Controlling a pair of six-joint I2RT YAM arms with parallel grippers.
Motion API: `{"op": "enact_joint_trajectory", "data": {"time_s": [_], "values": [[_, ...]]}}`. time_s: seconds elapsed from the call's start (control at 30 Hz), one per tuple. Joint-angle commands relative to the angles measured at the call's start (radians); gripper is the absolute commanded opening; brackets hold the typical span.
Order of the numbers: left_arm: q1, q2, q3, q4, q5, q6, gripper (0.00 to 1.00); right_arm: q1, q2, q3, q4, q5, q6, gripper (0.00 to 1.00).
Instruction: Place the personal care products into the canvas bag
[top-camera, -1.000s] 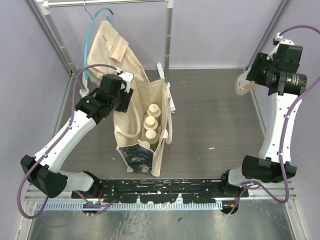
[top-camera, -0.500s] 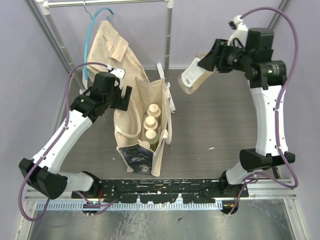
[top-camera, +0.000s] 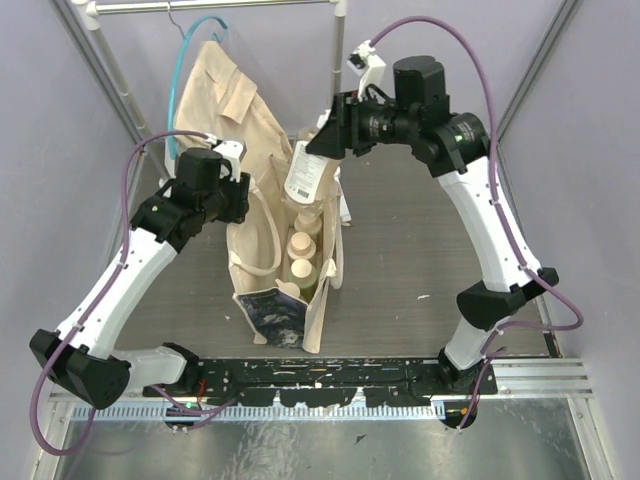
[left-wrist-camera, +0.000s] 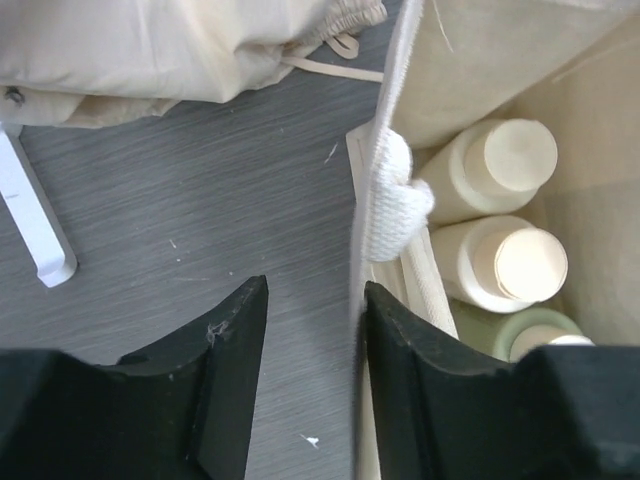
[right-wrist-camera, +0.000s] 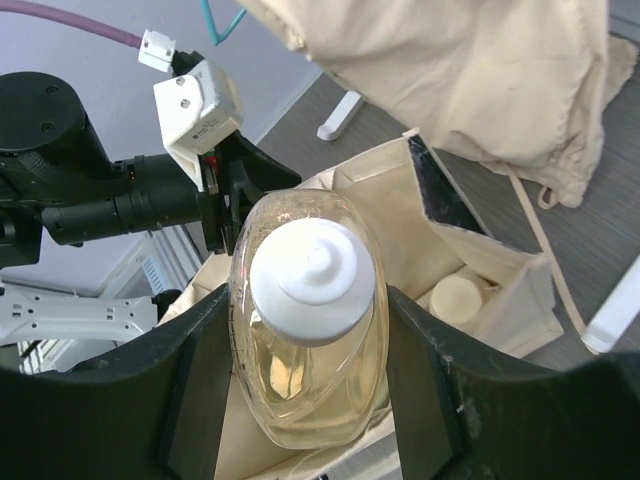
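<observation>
The cream canvas bag (top-camera: 250, 250) stands open in the middle of the floor, its dark printed panel (top-camera: 270, 315) at the near end. Cream-capped bottles (top-camera: 300, 245) and a yellow-green one (left-wrist-camera: 520, 335) stand inside. My right gripper (top-camera: 318, 160) is shut on a clear amber bottle (top-camera: 305, 178) with a white top (right-wrist-camera: 305, 280), held above the bag's far end. My left gripper (left-wrist-camera: 312, 330) is open and straddles the bag's left wall (left-wrist-camera: 385, 120) next to a handle (left-wrist-camera: 395, 195). Its right finger (left-wrist-camera: 420, 360) is inside the bag.
A tan shirt (top-camera: 225, 90) on a teal hanger hangs from a metal rack behind the bag. The rack's pole (top-camera: 338, 70) and white foot (left-wrist-camera: 35, 225) stand close to the bag. Purple walls enclose the sides and back.
My right arm has swung left from the far right wall, carrying the amber bottle to above the bag's far end. My left gripper has shifted slightly at the bag's left rim.
</observation>
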Motion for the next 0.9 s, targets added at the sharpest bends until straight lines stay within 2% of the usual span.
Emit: {"op": "enact_joint_trajectory", "data": {"time_s": [0.0,0.17,0.33,0.57,0.87], "values": [[0.003,-0.022,-0.039,0.002,0.059,-0.019,0.44,0.066,0.014,0.031,0.188,-0.005,0.02,0.01],[0.003,-0.05,-0.086,0.006,0.052,-0.033,0.25,0.13,0.077,0.021,0.183,0.046,-0.012,0.01],[0.003,-0.085,-0.099,-0.02,0.003,-0.03,0.01,0.173,0.128,0.009,0.211,0.059,-0.013,0.01],[0.003,-0.111,-0.096,-0.039,0.007,-0.037,0.0,0.226,0.175,-0.02,0.236,0.117,-0.005,0.01],[0.002,-0.106,-0.082,-0.054,0.033,-0.022,0.0,0.358,0.152,-0.158,0.323,0.398,-0.001,0.01]]}}
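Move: The open space in the canvas bag lies about 10 cm to the left of the right hand, 6 cm back and some 30 cm below; that hand already holds the clear bottle. Of the bottles standing in the bag, the far one is level with the right hand, 4 cm left, and the middle one 5 cm back, 6 cm left, both some 33 cm below. The bag's left rim lies 2 cm right of the left hand, 1 cm back and 2 cm below. The clear bottle, still gripped in the right hand, is lowered about 15 cm and carried some 12 cm left into the bag's mouth, the fingers tipping down roughly 15 degrees. Meanwhile the left hand eases back and dips a little, its half-open fingers closing to pinch the left rim; then it rises slightly, draws a touch left and holds. ##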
